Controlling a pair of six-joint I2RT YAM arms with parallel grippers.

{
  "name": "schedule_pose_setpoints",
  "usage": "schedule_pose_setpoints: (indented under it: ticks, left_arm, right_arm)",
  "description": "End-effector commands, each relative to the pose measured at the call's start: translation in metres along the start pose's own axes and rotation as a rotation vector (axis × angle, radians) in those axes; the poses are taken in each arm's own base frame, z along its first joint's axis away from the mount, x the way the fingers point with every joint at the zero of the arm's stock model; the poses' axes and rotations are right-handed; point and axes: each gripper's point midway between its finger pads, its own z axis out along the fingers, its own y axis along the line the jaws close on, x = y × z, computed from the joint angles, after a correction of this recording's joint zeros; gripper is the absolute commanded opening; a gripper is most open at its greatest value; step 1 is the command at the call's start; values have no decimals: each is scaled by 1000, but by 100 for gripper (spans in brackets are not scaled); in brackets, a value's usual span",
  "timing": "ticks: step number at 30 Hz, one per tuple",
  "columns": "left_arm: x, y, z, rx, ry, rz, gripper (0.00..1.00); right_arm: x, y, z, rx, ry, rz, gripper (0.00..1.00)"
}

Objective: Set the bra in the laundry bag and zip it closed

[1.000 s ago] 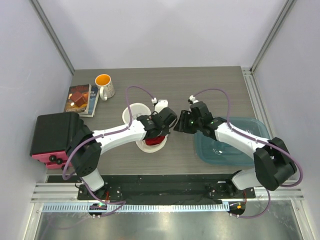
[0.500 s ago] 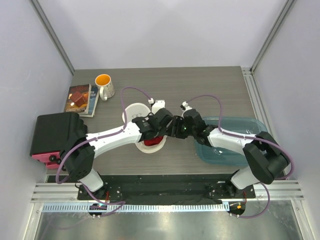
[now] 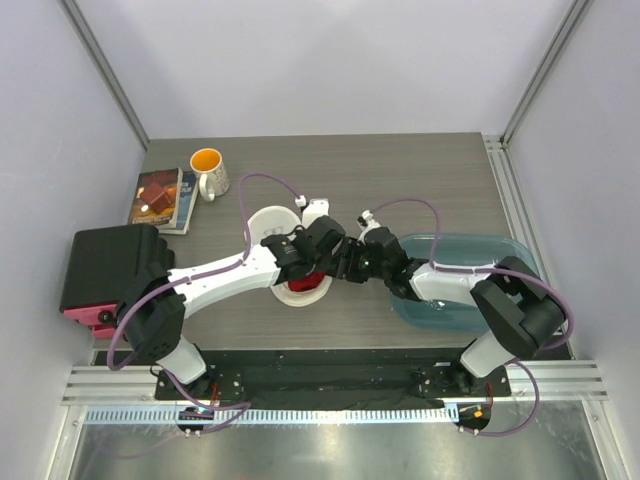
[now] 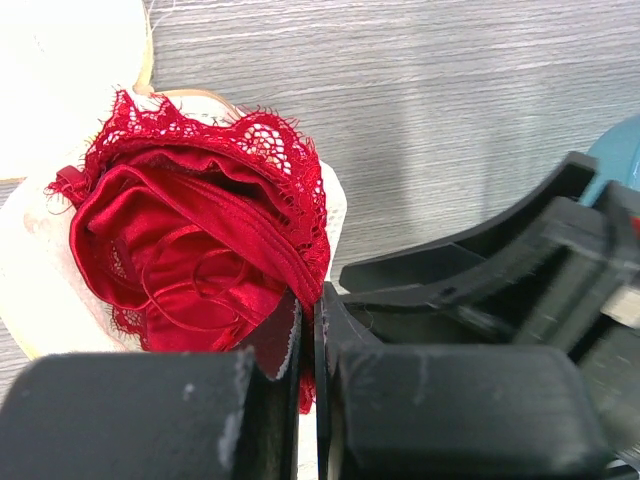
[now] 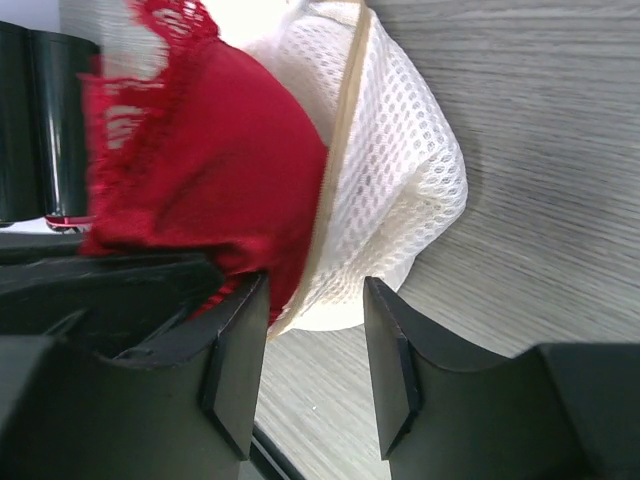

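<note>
The white mesh laundry bag [image 3: 272, 221] lies open mid-table, its tan zipper rim [image 5: 338, 150] showing. The red lace bra [image 4: 190, 250] is bunched in the bag's mouth [image 5: 200, 160]. My left gripper [image 4: 310, 300] is shut, with a bit of the bra's red edge pinched between its fingertips; from above it [image 3: 322, 252] sits over the bag. My right gripper [image 5: 315, 290] is open, close against the left one [image 3: 350, 262]. Its fingertips straddle the bag's mesh edge [image 5: 400, 200], one finger [image 5: 240, 360] just under the bra.
A white mug with an orange inside [image 3: 208, 170] and books [image 3: 162, 198] sit at the back left. A black and red case [image 3: 105, 268] is at the left edge. A teal tub [image 3: 470, 290] lies under the right arm.
My right gripper has swung left from beside the tub to the bag, ending up against the left gripper. The left gripper stayed shut over the bag.
</note>
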Motion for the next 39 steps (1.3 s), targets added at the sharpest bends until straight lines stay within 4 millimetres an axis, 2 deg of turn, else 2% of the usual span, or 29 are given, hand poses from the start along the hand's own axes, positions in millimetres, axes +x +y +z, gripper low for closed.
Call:
schedule_pose_setpoints:
  ticks: [1,9,12,13,15,16,20,24,28,32,34,39]
  left_arm:
    - [-16,2,-9,4,-54,-19,0]
    - [-14,1,-9,13,-48,-17,0]
    - [-9,5,-7,-4,-33,1,0]
    - [-8,7,-7,-15,-31,6,0]
    - [-2,12,-4,-31,-16,18,0]
    - [-1,14,-3,-37,-14,19,0]
    - [10,18,4,-49,13,25,0]
    - [11,23,3,-64,10,24,0]
    - [14,21,8,-53,42,41,0]
    - [23,9,27,39,72,-10,0]
    - [28,5,35,92,98,-53,0]
    - [40,8,56,94,144,-50,0]
  right_arm:
    - [-13,19,11,-63,-39,-8,49]
    - [-17,17,22,-32,-63,-10,43]
    - [-21,15,21,11,-76,-34,33]
    - [-23,12,20,36,-85,-42,18]
    - [-28,19,15,32,-107,-71,5]
    - [-30,18,14,44,-124,-77,1]
    - [-36,23,9,51,-162,-106,1]
    - [-43,25,5,85,-199,-147,1]
    - [-48,39,-9,107,-232,-200,1]
    - [-57,53,-26,74,-282,-158,1]
    - [-59,49,-30,102,-296,-128,1]
    - [-58,45,-37,135,-309,-131,1]
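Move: The bag's right rim runs between the right hand's open fingers, about 1 cm ahead, 1 cm left and 2 cm below the hand point. The bra's red bulk lies some 7 cm left of that hand and level with it, 3 cm down. The left hand already grips an edge of the bra; from it the bag's bowl is about 6 cm left, 1 cm ahead and 7 cm below, the bag's round lid roughly 11 cm left and 9 cm ahead. The bag's right rim gets pinched by the right hand, which sinks about 2 cm with fingers open, eases slightly forward and left, shuts on the edge, then rises some 7 cm with it, fingertips tipping up. The bra's gripped edge stays in the closed left fingers, lowered late and quickening by 5 to 6 cm into the bag inside that rim, drifting 1 cm left. ##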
